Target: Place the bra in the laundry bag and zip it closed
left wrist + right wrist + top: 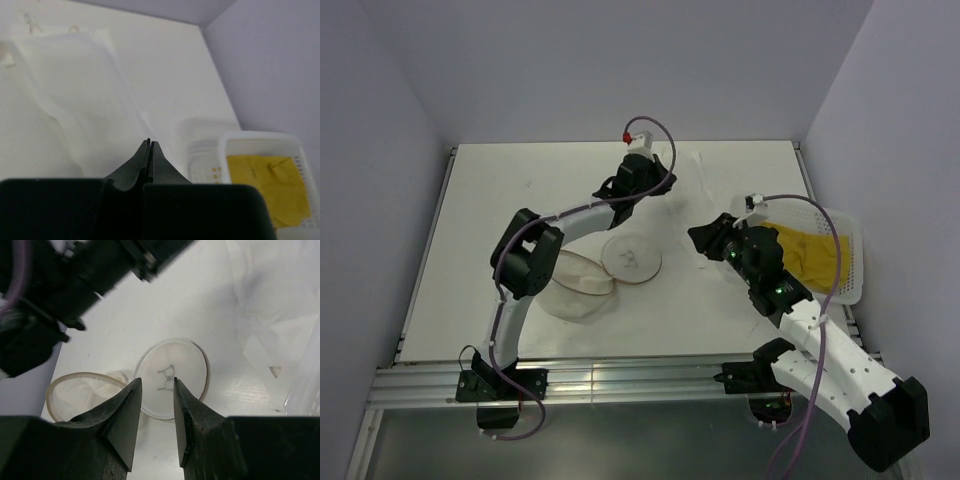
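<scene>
The mustard-yellow bra [810, 255] lies in a white slotted basket [857, 275] at the right; it also shows in the left wrist view [270, 185]. The round white mesh laundry bag [578, 287] lies open mid-table, its round lid [632, 258] flipped out beside it. My right gripper [702, 238] is open and empty, hovering just right of the lid. In the right wrist view the gripper [157, 382] frames the lid [187, 357], with the bag's ring [75, 390] at the left. My left gripper [668, 183] is shut and empty at the far middle [150, 141].
A white translucent sheet or pouch [705, 185] lies flat between the left gripper and the basket, seen in the left wrist view [75, 85] and the right wrist view [270, 290]. The basket [260, 137] stands at the table's right edge. Walls enclose three sides.
</scene>
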Tool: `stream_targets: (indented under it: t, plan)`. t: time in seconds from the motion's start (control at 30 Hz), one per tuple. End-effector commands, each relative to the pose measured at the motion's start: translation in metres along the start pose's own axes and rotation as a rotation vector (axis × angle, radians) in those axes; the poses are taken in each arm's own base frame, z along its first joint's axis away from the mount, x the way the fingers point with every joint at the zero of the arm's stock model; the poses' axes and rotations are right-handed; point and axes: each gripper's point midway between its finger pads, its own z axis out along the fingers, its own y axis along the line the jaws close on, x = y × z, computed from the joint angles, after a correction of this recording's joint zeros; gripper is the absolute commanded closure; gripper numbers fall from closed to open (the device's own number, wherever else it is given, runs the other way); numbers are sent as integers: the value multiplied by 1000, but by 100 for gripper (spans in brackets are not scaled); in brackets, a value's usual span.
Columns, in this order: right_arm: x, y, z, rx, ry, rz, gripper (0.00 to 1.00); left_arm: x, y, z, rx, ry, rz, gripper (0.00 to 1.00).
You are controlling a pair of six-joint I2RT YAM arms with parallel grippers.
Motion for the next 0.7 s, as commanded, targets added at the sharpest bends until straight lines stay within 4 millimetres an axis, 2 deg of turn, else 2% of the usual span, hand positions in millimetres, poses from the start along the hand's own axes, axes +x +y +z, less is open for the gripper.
stream_targets:
  t: [0.0, 0.03, 0.1, 0.13, 0.17, 0.2, 0.23, 0.27, 0.3, 0.33, 0.4, 0.43, 0.5, 0.53, 0.6, 0.67]
  plan:
    - [-22, 24, 7, -67, -55, 15, 60, -50, -57, -19, 175, -93, 48, 100]
    - [-23, 24, 9, -67, -55, 15, 60, -38, -47, -17, 128, -40, 55, 100]
    - [-23, 23, 9, -65, -59, 17, 60, -29, -31, -10, 65, -14, 60, 100]
    - [-22, 21, 9, -55, -59, 15, 60, -26, -25, -8, 41, -3, 62, 92]
    - [-23, 21, 8, -56, -61, 12, 60, -13, -5, -3, -37, 30, 68, 81]
    - [-27, 18, 7, -36, -81, 6, 61, -23, -3, 2, -72, 6, 84, 67]
    - [-27, 13, 6, -14, -87, 3, 61, -9, 12, 10, -114, 35, 99, 46]
    - [-30, 11, 5, -4, -99, 1, 62, 0, 21, 12, -154, 72, 114, 40]
    - [-31, 10, 3, 2, -105, -5, 62, -11, 17, 18, -156, 53, 124, 34]
    - [-32, 10, 0, 1, -116, -4, 63, 5, 34, 25, -201, 86, 136, 28]
    - [-34, 10, -4, -1, -129, -4, 63, 6, 38, 32, -232, 98, 142, 28]
    - [-33, 10, -5, -3, -123, -8, 63, 15, 50, 36, -258, 113, 146, 28]
    - [-33, 10, -6, -8, -123, -11, 64, 15, 48, 42, -246, 109, 144, 29]
    - [-31, 9, -7, -4, -118, -13, 64, 24, 53, 46, -249, 125, 141, 30]
    - [-31, 9, -8, -7, -117, -16, 64, 24, 50, 52, -231, 131, 130, 31]
    - [-28, 8, -7, -7, -110, -20, 64, 33, 53, 57, -223, 146, 119, 34]
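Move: The left hand is shut and empty, with the white cloth spread on the table some 13 cm below; its middle is about 3 cm ahead and 4 cm to the right. The laundry bag's round lid lies roughly 12 cm back and 10 cm left, and the basket with the yellow cloth about 10 cm back and 31 cm right. From the right hand, the white cloth's middle is some 24 cm ahead, 3 cm left and 20 cm below. The left hand rises about 4 cm, opens wide, then sinks some 14 cm towards the white cloth's left edge. ##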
